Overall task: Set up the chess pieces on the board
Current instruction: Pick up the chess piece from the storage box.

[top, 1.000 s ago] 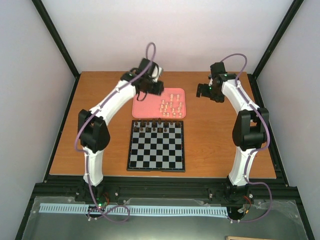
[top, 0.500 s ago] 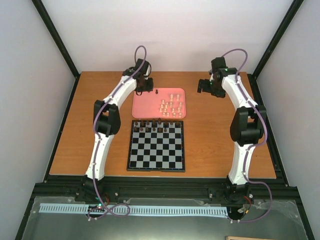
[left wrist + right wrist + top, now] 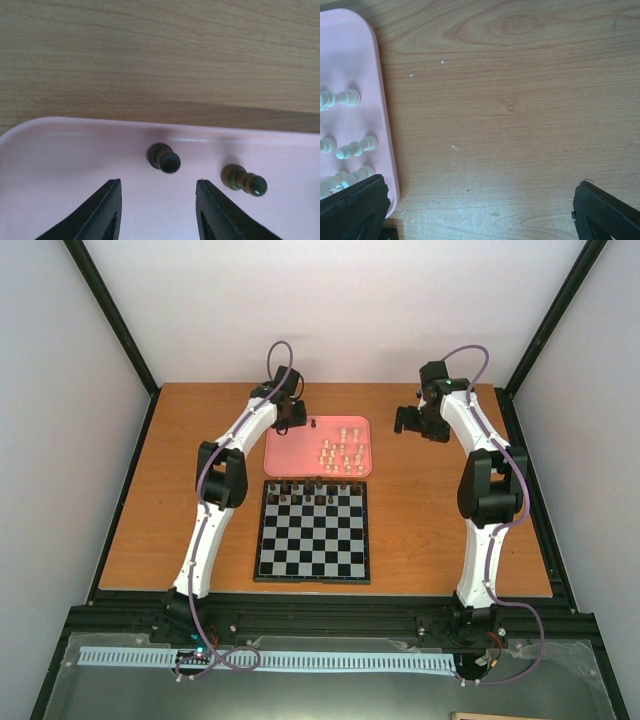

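The board (image 3: 313, 540) lies mid-table, with dark chess pieces (image 3: 312, 491) along its far rows. Behind it, the pink tray (image 3: 290, 455) holds several cream pieces (image 3: 340, 451) and a dark piece (image 3: 315, 424). My left gripper (image 3: 291, 418) hovers at the tray's far left corner. In the left wrist view it (image 3: 159, 183) is open and empty. One dark piece (image 3: 164, 157) stands just beyond the fingertips and another (image 3: 243, 180) stands to the right. My right gripper (image 3: 413, 423) is wide open (image 3: 480, 192) over bare wood right of the tray.
The pink tray's right edge (image 3: 380, 100) shows in the right wrist view, with cream pieces (image 3: 355, 147) lying inside it. The wooden table (image 3: 440, 530) is ringed by a black frame and white walls.
The left arm's elbow has swung in toward the board. Its wrist has shifted left and down, uncovering a dark piece on the tray. The right arm has barely moved.
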Controlling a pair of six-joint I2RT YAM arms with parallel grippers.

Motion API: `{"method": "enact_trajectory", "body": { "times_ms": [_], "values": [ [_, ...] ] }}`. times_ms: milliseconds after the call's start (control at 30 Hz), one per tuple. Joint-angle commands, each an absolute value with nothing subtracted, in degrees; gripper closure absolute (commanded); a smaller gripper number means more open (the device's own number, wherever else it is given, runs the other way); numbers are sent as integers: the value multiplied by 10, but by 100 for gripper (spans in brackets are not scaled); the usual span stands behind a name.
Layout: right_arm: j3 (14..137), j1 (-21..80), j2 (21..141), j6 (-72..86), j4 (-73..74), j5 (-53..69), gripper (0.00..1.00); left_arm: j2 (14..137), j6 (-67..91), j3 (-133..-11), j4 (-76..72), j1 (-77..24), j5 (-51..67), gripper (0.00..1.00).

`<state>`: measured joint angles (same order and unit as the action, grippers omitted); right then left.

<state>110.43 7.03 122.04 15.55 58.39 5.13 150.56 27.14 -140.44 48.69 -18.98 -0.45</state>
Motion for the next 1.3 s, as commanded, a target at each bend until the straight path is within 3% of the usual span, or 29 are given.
{"method": "enact_trajectory", "body": {
  "times_ms": [0, 367, 967, 1267],
  "values": [
    [1114, 66, 1236, 155, 596, 56, 0, 1525, 288, -1445, 464, -179, -10, 57],
    [1115, 67, 1250, 160, 603, 55, 0, 1556, 288, -1465, 439, -178, 9, 57],
    [1115, 67, 1262, 158, 604, 68, 0, 1549, 279, -1470, 443, -178, -6, 91],
    [1101, 67, 1253, 159, 589, 75, 0, 1469, 250, -1420, 472, -178, -11, 95]
  ]
}}
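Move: The dark piece to be picked stands in the storage box about 2 cm ahead of the left hand, level with it sideways, its middle some 2 cm below. The other dark piece is about 5 cm to the right of it, just as far out; the box's far rim lies about 2 cm beyond it. The nearest white piece is roughly 14 cm to the hand's right. From the right hand the target is about 12 cm ahead, 33 cm left and 8 cm down. The left fingers close on the dark piece and pinch it from both sides, going from nearly half open to almost shut. Before that the left hand eases about 2 cm forward over the piece and sinks about 1 cm, then stays put to grip. The right hand, wide open, sinks roughly 3 cm above the bare table beside the box. ##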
